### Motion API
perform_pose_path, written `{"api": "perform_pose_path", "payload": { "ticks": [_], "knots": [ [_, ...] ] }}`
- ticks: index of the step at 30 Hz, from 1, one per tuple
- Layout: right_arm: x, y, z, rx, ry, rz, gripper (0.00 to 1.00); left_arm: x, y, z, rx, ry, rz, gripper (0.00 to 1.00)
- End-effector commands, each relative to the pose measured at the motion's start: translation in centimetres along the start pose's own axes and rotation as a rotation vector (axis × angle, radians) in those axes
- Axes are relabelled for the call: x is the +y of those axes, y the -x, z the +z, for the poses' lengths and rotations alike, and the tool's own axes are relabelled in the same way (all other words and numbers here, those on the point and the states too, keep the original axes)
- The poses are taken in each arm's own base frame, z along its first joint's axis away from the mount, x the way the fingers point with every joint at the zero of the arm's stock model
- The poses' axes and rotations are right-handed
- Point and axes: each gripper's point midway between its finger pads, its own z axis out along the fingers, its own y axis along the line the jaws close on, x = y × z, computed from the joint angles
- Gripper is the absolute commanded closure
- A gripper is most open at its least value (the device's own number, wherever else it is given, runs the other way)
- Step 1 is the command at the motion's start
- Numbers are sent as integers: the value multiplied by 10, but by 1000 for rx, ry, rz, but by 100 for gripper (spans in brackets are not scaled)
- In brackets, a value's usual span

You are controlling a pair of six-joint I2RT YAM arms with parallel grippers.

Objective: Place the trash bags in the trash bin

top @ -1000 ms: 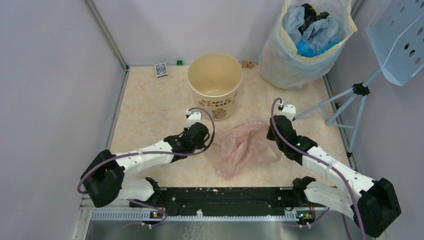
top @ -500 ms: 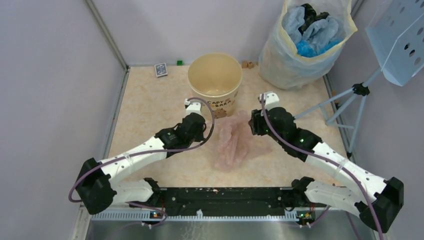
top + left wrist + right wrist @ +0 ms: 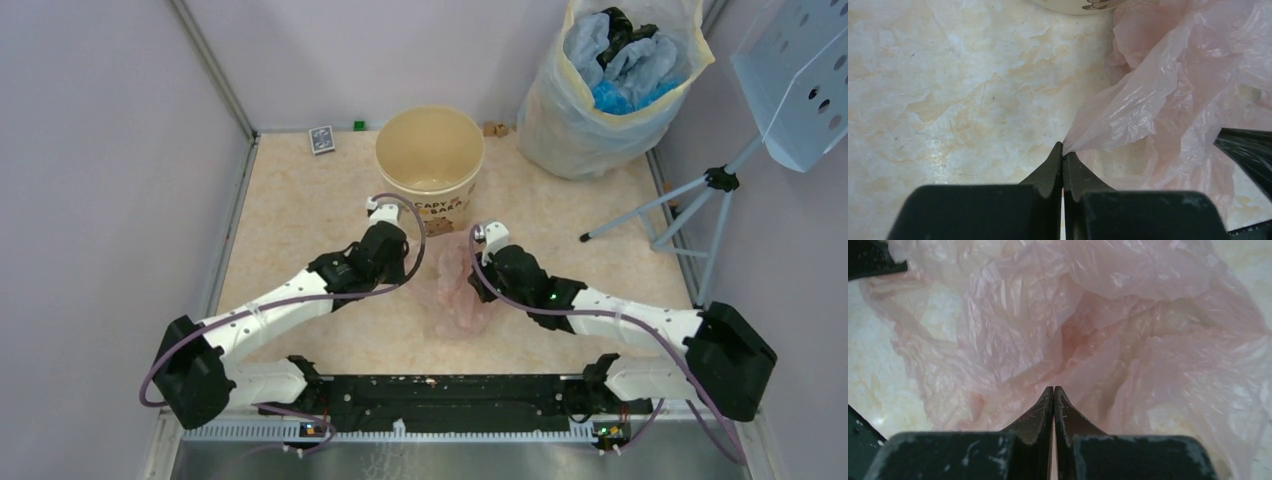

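Note:
The pale-pink, crinkly trash bag (image 3: 452,292) lies bunched on the table just in front of the trash bin (image 3: 440,205), a cream-yellow bucket standing upright and open. My left gripper (image 3: 1063,150) is shut on a drawn-out corner of the trash bag (image 3: 1168,85) at its left edge; the bin's base (image 3: 1073,5) shows at the top of that view. My right gripper (image 3: 1054,388) is shut low over the bag's right side, with folds of the film (image 3: 1088,315) running to its tips. The two grippers face each other across the bag.
A large whitish-yellow bag (image 3: 560,130) with blue and black contents stands at the back right. A card deck (image 3: 320,138), a green cube (image 3: 358,125) and small brown blocks (image 3: 492,128) lie along the back wall. A tripod (image 3: 690,200) stands on the right.
The right arm swung left to the bag's middle; its gripper opened and shut again. The bag went from a wider bunch to a narrow bunch. The left gripper moved slightly toward the bin.

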Motion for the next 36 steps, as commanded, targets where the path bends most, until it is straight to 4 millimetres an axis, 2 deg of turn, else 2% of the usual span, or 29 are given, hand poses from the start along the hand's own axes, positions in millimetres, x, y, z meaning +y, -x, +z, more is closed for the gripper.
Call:
{"api": "perform_pose_path", "payload": {
  "ticks": [1,4,8,10,14,18,21,27,31,33,36],
  "knots": [
    [26,40,24,-183,84,186,100,-14,2,-11,-9,-97,-43,100],
    [35,33,43,-177,118,227,100,-22,-5,-11,1,-160,-73,100],
    [14,8,76,-120,-28,282,100,-34,-9,-15,11,-238,-83,100],
    [9,-10,87,-84,-56,279,100,-44,1,-25,-4,-293,-90,100],
    [17,-29,98,-60,6,269,100,-76,39,-65,-59,-455,-83,100],
    [10,-45,100,-23,-31,285,100,-109,74,-112,-99,-630,-90,100],
    [8,-48,97,-17,-38,281,100,-126,100,-148,-149,-741,-101,100],
    [-6,-55,93,9,-111,260,100,-150,132,-218,-189,-950,-111,100],
    [-14,-54,88,6,-149,257,100,-150,152,-265,-265,-1033,-116,100],
    [-18,-50,84,-2,-171,254,100,-144,158,-278,-307,-1029,-107,100],
    [-20,-37,76,-32,-173,234,100,-130,160,-267,-328,-916,-91,100]
  ]
}}
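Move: The left hand already holds the left edge of the pink trash bag; the bag's middle lies about 9 cm to its right, level with it fore and aft, roughly 8 cm lower. The bin stands about 14 cm ahead and 6 cm to the right of this hand. From the shut right hand, the bag's middle is some 3 cm ahead, 5 cm to the left and 8 cm below; the bin is about 17 cm ahead and 8 cm left, with its middle near hand height. Keeping its pinch on the bag's edge, the left hand eases back and right, then sweeps up nearly 30 cm, ending farther back and right, as it rolls and swings clockwise to point its fingers rightward. The right hand, still shut, plunges about 9 cm down, forward and left into the folds of the bag, then stays low there. ##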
